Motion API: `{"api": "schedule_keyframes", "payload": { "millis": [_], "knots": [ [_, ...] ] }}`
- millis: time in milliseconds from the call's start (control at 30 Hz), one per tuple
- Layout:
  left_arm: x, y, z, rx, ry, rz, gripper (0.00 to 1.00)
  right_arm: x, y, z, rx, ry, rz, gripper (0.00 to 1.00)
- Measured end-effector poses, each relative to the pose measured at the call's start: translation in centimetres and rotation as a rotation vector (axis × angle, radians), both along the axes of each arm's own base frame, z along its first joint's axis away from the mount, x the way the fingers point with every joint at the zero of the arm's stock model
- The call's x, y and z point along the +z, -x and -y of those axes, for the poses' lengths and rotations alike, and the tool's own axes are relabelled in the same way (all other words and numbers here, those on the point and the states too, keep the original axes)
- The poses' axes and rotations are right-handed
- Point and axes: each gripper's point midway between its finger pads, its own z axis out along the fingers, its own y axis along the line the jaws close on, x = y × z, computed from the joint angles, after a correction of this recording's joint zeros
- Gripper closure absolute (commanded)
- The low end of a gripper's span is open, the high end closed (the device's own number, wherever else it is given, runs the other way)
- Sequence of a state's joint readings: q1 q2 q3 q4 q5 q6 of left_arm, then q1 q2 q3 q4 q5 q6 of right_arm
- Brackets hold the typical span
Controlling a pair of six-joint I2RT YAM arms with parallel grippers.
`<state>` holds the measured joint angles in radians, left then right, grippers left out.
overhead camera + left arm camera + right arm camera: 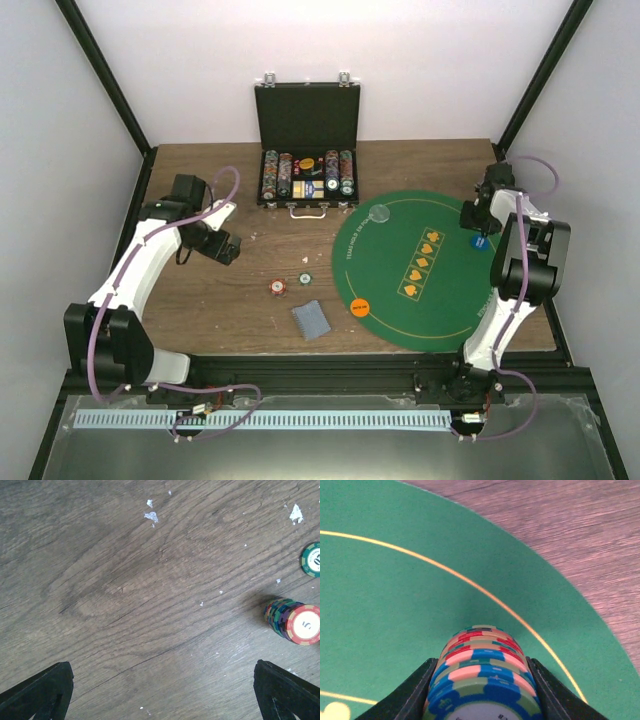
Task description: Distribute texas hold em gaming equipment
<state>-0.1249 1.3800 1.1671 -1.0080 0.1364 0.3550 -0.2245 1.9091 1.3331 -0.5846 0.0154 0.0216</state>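
My right gripper (481,692) is shut on a stack of poker chips (482,667), blue on top with red and teal below, held just above the green felt mat (380,590) near its yellow ring. From above, this gripper (480,232) and its stack (481,243) sit at the mat's right side. My left gripper (162,695) hangs open over bare wood, nothing between its fingers (40,692). To its right lie a short chip stack with a red top (295,622) and a single teal chip (311,560). Something grey-blue lies near the mat. An orange disc (360,305) and a clear disc (380,212) rest on the mat (450,300).
The black hinged case (307,150) stands open at the back, rows of chips in its tray. My left gripper (225,247) is over the table's left half, the red-topped stack (277,288) and teal chip (305,279) between it and the mat. White specks (151,516) dot the wood.
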Motion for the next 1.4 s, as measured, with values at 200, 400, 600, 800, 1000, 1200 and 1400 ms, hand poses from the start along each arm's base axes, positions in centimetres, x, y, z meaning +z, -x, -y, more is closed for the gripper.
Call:
{"api": "schedule_keyframes", "payload": {
  "millis": [200, 400, 600, 800, 1000, 1200, 1400],
  "knots": [
    [-0.6, -0.1, 0.0, -0.004, -0.004, -0.021, 0.00, -1.3, -0.8, 1.5, -0.021, 0.001, -0.006, 0.99],
    [-1.0, -0.2, 0.0, -0.006, -0.007, -0.037, 0.00, -1.8, -2.4, 1.8, -0.012, 0.000, 0.010, 0.99],
    [-1.1, -0.1, 0.0, -0.008, -0.008, -0.039, 0.00, -2.6, -2.7, 1.8, -0.002, -0.002, -0.002, 0.96],
    [-1.0, -0.1, 0.0, -0.008, -0.008, -0.040, 0.00, -2.7, -2.7, 1.8, -0.002, -0.005, -0.014, 0.68],
    [-0.9, -0.1, 0.0, -0.008, -0.008, -0.041, 0.00, -2.8, -2.9, 1.9, -0.002, -0.007, -0.025, 0.47],
    [-0.9, -0.1, 0.0, -0.008, -0.008, -0.041, 0.00, -2.7, -3.8, 2.2, 0.000, -0.001, -0.020, 0.40],
    [-0.9, 0.0, 0.0, -0.008, -0.008, -0.042, 0.00, -2.4, -4.0, 2.2, -0.007, -0.008, -0.026, 0.00]
  ]
}}
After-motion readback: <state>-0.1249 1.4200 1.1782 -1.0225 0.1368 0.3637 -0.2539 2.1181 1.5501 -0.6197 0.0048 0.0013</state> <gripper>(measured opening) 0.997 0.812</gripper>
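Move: The chip stack is already pinched in my right hand. Its spot, on the yellow ring near the mat's far right edge, is about 3 cm ahead, 2 cm right and some 5 cm below. The blue disc lies roughly 3 cm back and 3 cm right of the hand, the nearest printed card about 9 cm left and 2 cm back. From my left hand the spot is some 60 cm right, 8 cm ahead and 15 cm lower. With the chip stack still pinched, I ease my right hand about 3 cm forward and as much down, edging 2 cm right, onto the ring just beyond the blue disc. There I hold steady briefly, then open the fingers wide to let the stack go, creeping another centimetre forward with the wrist's angle unchanged. ##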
